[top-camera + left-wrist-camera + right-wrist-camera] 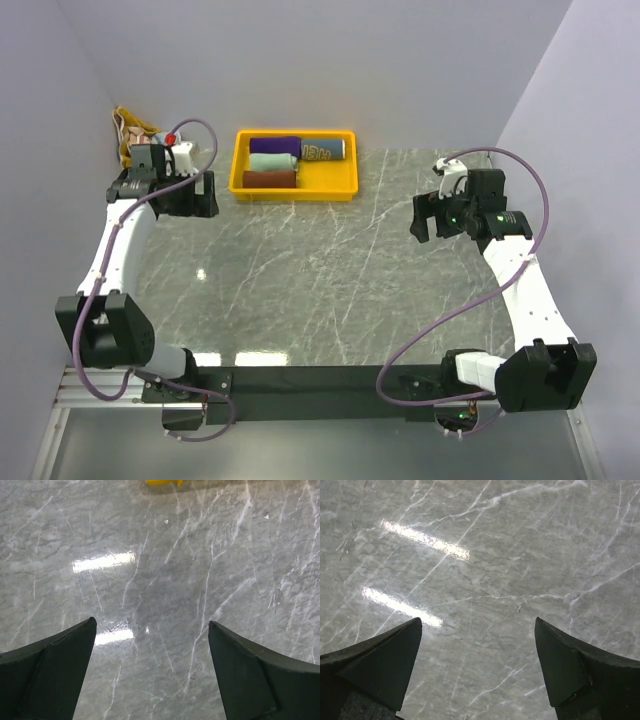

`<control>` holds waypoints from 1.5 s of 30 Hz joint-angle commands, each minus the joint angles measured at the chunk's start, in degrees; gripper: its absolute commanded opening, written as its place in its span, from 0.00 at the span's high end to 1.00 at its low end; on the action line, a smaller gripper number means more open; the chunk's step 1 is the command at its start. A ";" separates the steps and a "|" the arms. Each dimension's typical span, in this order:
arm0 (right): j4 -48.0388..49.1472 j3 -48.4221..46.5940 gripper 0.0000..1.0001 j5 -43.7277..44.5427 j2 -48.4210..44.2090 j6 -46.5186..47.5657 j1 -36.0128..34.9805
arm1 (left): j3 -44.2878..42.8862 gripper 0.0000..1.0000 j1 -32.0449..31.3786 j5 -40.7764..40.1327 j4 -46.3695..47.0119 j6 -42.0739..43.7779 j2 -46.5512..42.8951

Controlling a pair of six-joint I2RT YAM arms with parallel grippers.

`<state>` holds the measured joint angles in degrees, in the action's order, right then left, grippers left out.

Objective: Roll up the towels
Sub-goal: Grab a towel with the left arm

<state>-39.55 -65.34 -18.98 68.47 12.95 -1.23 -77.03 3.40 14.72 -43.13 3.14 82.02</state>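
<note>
Several rolled towels lie in the yellow tray [240,166] at the back of the table: a purple one [275,145], a mint one [272,160], a maroon one [269,178] and a blue-grey one with yellowish lettering [322,150]. A brown and yellow towel [133,127] lies crumpled in the far left corner, behind my left arm. My left gripper [206,194] hovers open just left of the tray, with bare marble between its fingertips [75,650]. My right gripper [424,218] is open over the right side of the table, holding nothing [477,622].
A corner of the yellow tray [162,482] shows at the top edge of the left wrist view. Grey walls close in on the left, back and right. Purple cables loop from both arms. The marble table [320,280] reflects ceiling lights.
</note>
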 commanded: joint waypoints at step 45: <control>-11.42 -11.21 0.00 9.84 14.41 10.07 0.18 | -52.87 0.37 22.35 10.42 40.84 -20.28 59.92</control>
<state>-49.87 -73.69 -10.09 82.04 21.23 -1.23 -127.37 24.84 23.79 -8.29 -15.70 140.51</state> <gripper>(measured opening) 0.997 0.626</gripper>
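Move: The unrolled towel pile lies against the corner, about 36 cm ahead of the left gripper, 23 cm to its left and some 15 cm below it. Its yellow towel is at the far left, about 42 cm ahead and 29 cm left. The yellow tray's middle is roughly 30 cm ahead and 25 cm to the right, 17 cm lower. From the right gripper, the pile is some 40 cm ahead and 86 cm left, 15 cm below. Bring the left gripper about 28 cm forward and 23 cm left to the towel pile, sweeping diagonally out first, then sinking some 4 cm and finishing straight ahead. Swing it counter-clockwise, raise its fingers towards level by about 25 degrees, and narrow the wide-open fingers to roughly two thirds. Meanwhile lower the right gripper slightly, easing it right and tipping it down. ##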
